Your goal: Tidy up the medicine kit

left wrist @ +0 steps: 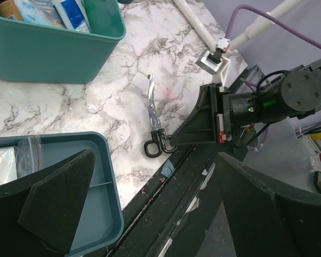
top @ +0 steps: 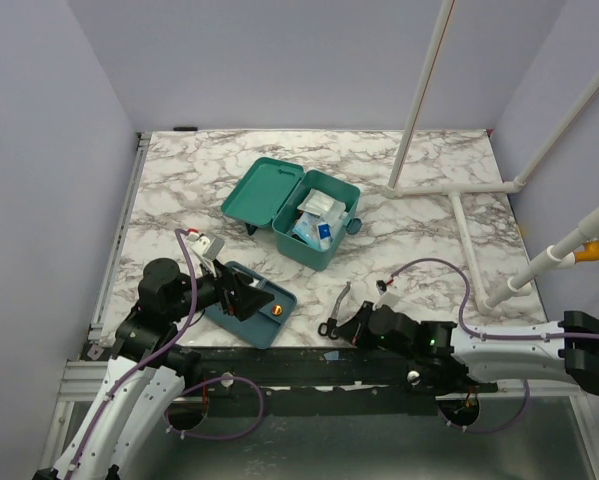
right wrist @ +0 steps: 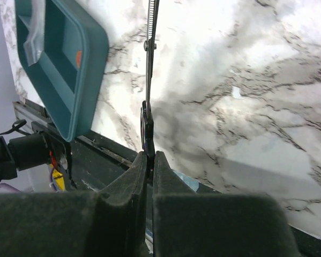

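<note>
The medicine kit (top: 301, 243) stands open at mid-table, its lid (top: 264, 190) laid back to the left and white and blue packets (top: 317, 218) inside; its teal wall (left wrist: 47, 51) also shows in the left wrist view. Metal scissors (top: 339, 305) (left wrist: 152, 110) (right wrist: 149, 59) with black handles lie near the table's front edge. My right gripper (top: 333, 327) (right wrist: 150, 158) is shut on the scissors' handle end. Over the dark teal tray (top: 269, 335) (left wrist: 104, 182) my left gripper (top: 249, 297) (left wrist: 156, 160) stands wide open, holding nothing.
The tray (right wrist: 90, 48) holds a clear zip bag (left wrist: 13, 160) and a small orange item (top: 277, 312). A white pipe frame (top: 459, 190) stands at the back right. A black rail (left wrist: 165, 214) runs along the table's front edge.
</note>
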Tool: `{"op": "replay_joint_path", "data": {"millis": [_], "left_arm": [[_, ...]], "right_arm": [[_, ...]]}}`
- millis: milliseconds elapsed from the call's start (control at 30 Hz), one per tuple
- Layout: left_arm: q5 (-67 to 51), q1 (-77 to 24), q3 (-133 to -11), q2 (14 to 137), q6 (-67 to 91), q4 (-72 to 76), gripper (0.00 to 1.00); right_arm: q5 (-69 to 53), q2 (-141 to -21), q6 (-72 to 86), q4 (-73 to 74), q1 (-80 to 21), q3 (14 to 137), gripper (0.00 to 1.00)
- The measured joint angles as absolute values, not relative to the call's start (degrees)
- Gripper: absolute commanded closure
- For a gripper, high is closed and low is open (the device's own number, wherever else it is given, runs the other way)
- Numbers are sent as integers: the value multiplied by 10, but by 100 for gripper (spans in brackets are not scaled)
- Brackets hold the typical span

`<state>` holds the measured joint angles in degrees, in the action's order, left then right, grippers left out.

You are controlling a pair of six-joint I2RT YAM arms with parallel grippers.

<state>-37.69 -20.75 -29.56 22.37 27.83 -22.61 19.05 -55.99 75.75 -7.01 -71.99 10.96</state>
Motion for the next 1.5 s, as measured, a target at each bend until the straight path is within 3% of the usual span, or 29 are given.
{"op": "replay_joint_path", "data": {"millis": [467,1133,1500], "left_arm": [[-335,-208,-322,205,264,-237,2],[-442,-219,-360,270,219,-257,1],[-534,-277,-360,310,219,-247,1]], "right_arm": [[169,-521,568,51,-720,229,99],[-160,-605,283,130,-720,414,99],[-263,-658,171,218,-719,514,99]]}}
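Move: The scissors are already pinched by a handle ring in the right hand, their middle about 5 cm ahead of it and 1 cm to its left. The open left gripper they are taken to is about 3 cm farther out, 15 cm to the left and 18 cm higher. On the table, the tray lies about 6 cm ahead and 21 cm left, the kit box about 27 cm ahead and 5 cm left. From the left hand, the scissors lie some 2 cm ahead, 14 cm right and 17 cm below. The scissors, still pinched, are raised about 15 cm by the right hand, which starts straight up, then also swings back and left towards the left gripper, turning some 70 degrees counter-clockwise. The empty left hand first lifts about 3 cm, then comes back and right to meet them, turning clockwise with its fingers wide open. ##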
